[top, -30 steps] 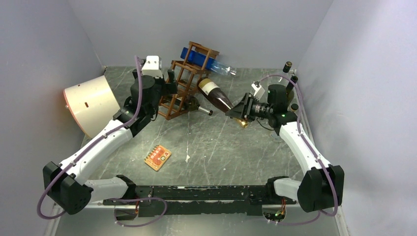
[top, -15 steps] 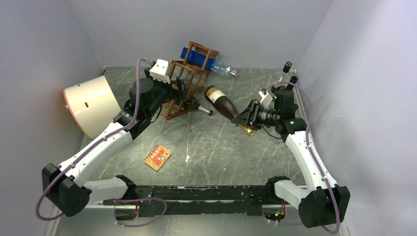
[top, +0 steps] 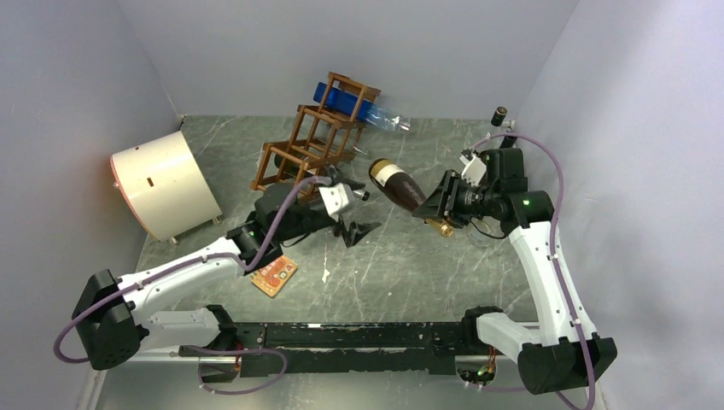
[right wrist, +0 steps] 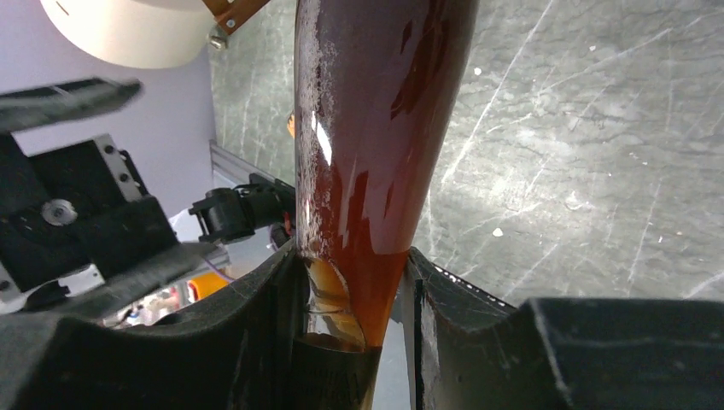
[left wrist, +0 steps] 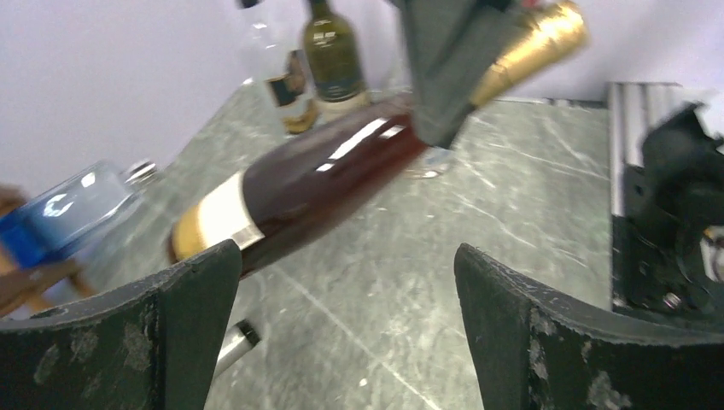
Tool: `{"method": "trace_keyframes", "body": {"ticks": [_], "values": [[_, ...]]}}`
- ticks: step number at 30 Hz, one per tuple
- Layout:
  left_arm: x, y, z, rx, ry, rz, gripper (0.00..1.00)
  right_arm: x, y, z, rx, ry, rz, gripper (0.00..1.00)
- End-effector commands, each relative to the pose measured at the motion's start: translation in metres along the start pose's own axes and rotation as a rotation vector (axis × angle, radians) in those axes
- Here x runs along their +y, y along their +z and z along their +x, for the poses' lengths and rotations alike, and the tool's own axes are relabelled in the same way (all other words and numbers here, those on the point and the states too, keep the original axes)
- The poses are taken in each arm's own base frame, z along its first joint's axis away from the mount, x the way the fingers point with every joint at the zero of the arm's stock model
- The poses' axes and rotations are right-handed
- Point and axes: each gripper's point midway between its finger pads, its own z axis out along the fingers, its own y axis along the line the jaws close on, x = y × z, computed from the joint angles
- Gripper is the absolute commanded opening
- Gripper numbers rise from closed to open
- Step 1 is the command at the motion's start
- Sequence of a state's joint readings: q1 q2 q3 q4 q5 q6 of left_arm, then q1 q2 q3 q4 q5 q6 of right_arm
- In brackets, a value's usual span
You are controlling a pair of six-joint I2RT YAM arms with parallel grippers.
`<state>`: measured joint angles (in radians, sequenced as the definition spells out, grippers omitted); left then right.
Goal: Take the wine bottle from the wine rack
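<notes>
The reddish-brown wooden wine rack stands at the back of the table. The dark wine bottle with a cream label and gold foil neck is out of the rack, held tilted in the air to its right. My right gripper is shut on its neck; in the right wrist view the gripper has both fingers pressed against the amber glass. My left gripper is open and empty, well above the table in front of the rack. In the left wrist view the gripper faces the bottle.
A blue bottle lies in the rack's top cell and another bottle's neck pokes out low. A cream drum lies at the left. An orange card lies near the front. Standing bottles are at the back right corner.
My right gripper has drawn the wine bottle to the right, clear of the rack. My left arm has pulled back from the rack and come down toward the table's middle.
</notes>
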<state>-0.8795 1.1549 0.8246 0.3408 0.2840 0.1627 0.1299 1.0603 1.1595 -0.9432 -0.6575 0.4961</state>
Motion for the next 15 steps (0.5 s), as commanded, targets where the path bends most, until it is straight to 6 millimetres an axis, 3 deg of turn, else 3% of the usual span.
{"method": "trace_keyframes", "body": {"ticks": [1,8,15], "values": [[-0.052,0.006,-0.003,-0.093,0.15,0.206,0.97,0.056,-0.031,-0.022,-0.097,-0.286,-0.198,0.0],[-0.077,0.014,0.029,-0.03,0.301,0.187,0.98,0.041,-0.021,0.005,0.06,-0.31,-0.169,0.0],[-0.089,0.021,0.045,0.0,0.335,0.174,0.98,0.056,-0.005,0.044,0.201,-0.382,-0.195,0.0]]}}
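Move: The wine bottle, already held by its neck in the right hand, has its middle about 10 cm to the left hand's right, 2 cm ahead and 5 lower. From the right hand, that middle lies 4 cm ahead, 5 left and 5 below. The wine rack stands some 13 cm ahead and 13 left of the left hand, and roughly 18 cm below it. Left hand, open, sweeps back and down about 7 cm, easing right; right draws the pinched bottle back and down. ##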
